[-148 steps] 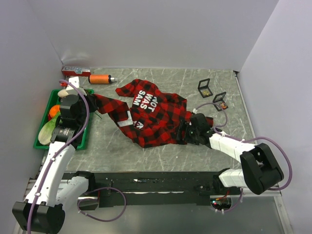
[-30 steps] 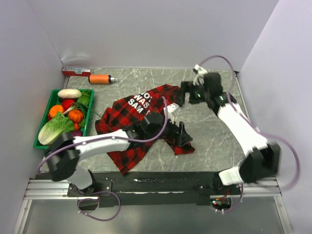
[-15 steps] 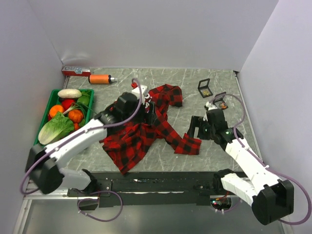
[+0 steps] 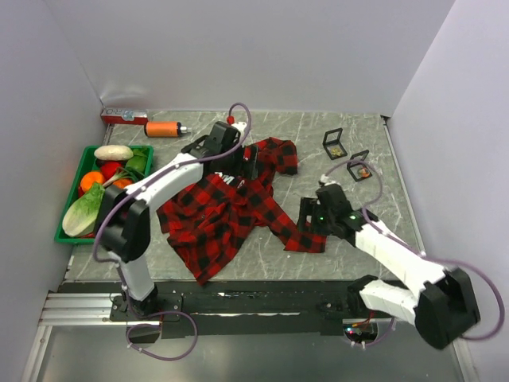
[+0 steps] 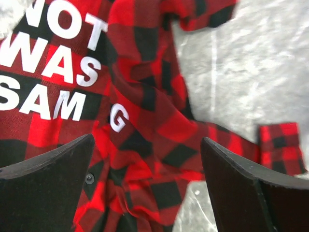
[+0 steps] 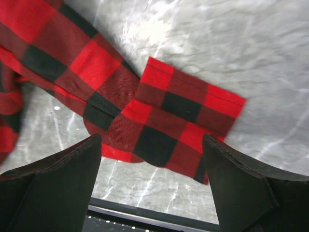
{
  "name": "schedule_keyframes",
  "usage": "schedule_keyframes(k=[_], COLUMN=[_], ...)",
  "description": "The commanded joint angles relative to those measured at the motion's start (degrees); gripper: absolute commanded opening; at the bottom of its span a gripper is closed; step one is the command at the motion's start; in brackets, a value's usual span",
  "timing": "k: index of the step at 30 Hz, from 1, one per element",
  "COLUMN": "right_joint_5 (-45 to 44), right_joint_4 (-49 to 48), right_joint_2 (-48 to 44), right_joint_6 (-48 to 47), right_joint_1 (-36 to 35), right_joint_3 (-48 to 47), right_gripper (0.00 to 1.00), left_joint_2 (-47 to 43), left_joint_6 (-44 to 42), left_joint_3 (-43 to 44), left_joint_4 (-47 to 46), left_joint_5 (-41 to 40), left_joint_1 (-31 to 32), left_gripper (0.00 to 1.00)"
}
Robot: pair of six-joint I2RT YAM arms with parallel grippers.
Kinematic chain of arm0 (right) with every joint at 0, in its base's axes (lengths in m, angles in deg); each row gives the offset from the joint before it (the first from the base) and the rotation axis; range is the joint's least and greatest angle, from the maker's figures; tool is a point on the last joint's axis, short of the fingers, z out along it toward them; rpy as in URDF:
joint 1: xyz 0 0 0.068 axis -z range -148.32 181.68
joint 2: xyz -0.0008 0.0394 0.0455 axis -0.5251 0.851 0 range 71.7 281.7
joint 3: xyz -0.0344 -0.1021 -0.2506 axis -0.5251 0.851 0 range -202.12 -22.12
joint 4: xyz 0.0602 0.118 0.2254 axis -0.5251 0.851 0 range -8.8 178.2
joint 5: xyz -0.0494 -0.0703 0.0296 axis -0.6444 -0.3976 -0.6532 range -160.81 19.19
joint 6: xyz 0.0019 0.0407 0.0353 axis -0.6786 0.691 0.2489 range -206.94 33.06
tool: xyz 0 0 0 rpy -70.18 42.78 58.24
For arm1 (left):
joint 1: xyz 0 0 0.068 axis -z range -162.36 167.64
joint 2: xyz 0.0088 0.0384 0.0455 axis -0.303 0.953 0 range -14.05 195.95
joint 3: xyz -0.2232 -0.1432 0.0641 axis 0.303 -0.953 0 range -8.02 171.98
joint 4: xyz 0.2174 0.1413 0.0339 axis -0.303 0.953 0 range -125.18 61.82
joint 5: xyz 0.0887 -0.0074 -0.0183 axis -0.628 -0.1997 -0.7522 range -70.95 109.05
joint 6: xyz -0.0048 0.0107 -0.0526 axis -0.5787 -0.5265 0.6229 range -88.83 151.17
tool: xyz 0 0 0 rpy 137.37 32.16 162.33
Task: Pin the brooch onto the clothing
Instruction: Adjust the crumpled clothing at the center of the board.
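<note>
The red-and-black plaid shirt [image 4: 227,211] lies crumpled on the middle of the table, one sleeve cuff [image 4: 306,235] stretched to the right. My left gripper [image 4: 242,169] is open and empty above the shirt's far part. In the left wrist view the white lettering [image 5: 53,67] on the shirt [image 5: 145,125] shows between my fingers [image 5: 48,179]. My right gripper [image 4: 307,216] is open and empty just above the cuff [image 6: 183,121]. Two small open black cases [image 4: 333,142] [image 4: 359,165] at the far right each hold a small object, too small to tell as the brooch.
A green tray [image 4: 70,232] of vegetables stands at the left edge. An orange bottle [image 4: 163,128] and a red box [image 4: 121,117] lie at the far left. The table's front edge [image 6: 145,212] shows just below the cuff.
My left gripper has moved farther back over the shirt's upper part. My right gripper has shifted left toward the sleeve cuff. The shirt is more bunched than at first.
</note>
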Motion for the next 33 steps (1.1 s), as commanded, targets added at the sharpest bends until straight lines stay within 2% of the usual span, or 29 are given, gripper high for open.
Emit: schedule_keyframes(k=[1, 5, 8, 9, 11, 12, 16, 17, 20, 21, 26, 33], right_joint_5=[-5.8, -5.3, -5.4, -5.3, -5.2, -5.1, -3.8, -3.4, -2.9, -3.1, -7.0, -14.2], right_joint_4=[-3.4, -5.7, -7.0, -7.4, -7.7, -7.7, -9.1, -9.4, -9.3, -8.7, -4.1, 2.0], right_joint_2=[7.7, 12.9, 16.6, 17.5, 19.7, 20.4, 22.5, 22.6, 23.0, 22.7, 19.7, 13.5], right_joint_6=[2.6, 3.5, 3.7, 3.5, 3.6, 3.8, 4.0, 4.1, 4.2, 4.3, 2.7, -2.1], right_joint_1=[-3.6, -4.5, -4.7, -4.6, -4.6, -4.7, -4.7, -4.6, -4.7, -4.7, -4.7, -3.5], right_joint_3=[-4.7, -5.7, -6.3, -6.4, -6.8, -6.9, -6.5, -6.4, -6.9, -7.1, -11.9, -23.4], right_gripper=[0.89, 0.86, 0.82, 0.78, 0.72, 0.67, 0.55, 0.52, 0.28, 0.15, 0.0, 0.0], left_joint_2=[5.1, 9.2, 10.9, 11.0, 10.7, 10.7, 9.8, 9.3, 6.6, 5.7, -2.6, -16.2], left_joint_6=[-0.7, -0.6, -0.4, -0.3, 0.6, 0.9, 2.1, 2.3, 2.5, 2.4, 2.5, 1.1], left_joint_3=[5.0, 7.0, 7.3, 7.0, 4.8, 4.2, 3.6, 3.2, 1.5, 1.1, -1.9, -7.8], left_joint_4=[3.0, 2.5, 1.6, 0.9, -2.0, -2.6, -2.9, -3.2, -4.3, -4.6, -5.9, -9.8], left_joint_5=[2.4, 2.8, 3.5, 6.0, 8.4, 9.8, 10.6, 10.6, 9.6, 9.1, 2.4, -8.4], left_joint_1=[-0.3, -0.5, -1.0, -1.3, -2.0, -2.2, -3.3, -3.6, -4.2, -4.4, -7.8, -12.6], left_gripper=[0.99, 0.92, 0.81, 0.68, 0.54, 0.39, 0.24, 0.14, 0.01, 0.01, 0.01, 0.01])
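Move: The ridge of shirt cloth just right of the white lettering lies almost under the left hand, about 2 cm ahead, 1 cm right and 7 cm below. From that hand the lettering is some 3 cm ahead and 5 cm left, and the far sleeve some 5 cm ahead and 8 cm right. The near sleeve's folded end lies about 2 cm ahead, 2 cm left and 7 cm below the right hand; the nearer brooch box stands some 17 cm ahead and 13 cm right of that hand. Both open hands sink about 6 cm onto the shirt, the right also easing 2 to 3 cm forward and left, and shut, the left pinching the ridge of cloth beside the lettering and the right the folded end of the near sleeve. Then they lift with the cloth in their fingers: the left rises some 9 cm while swinging about 9 cm left, towards the orange bottle's side, turning some 15 degrees counter-clockwise and tipping its fingers up again, and the right rises about 7 cm while going some 4 cm forward, its fingers tipping up too. ##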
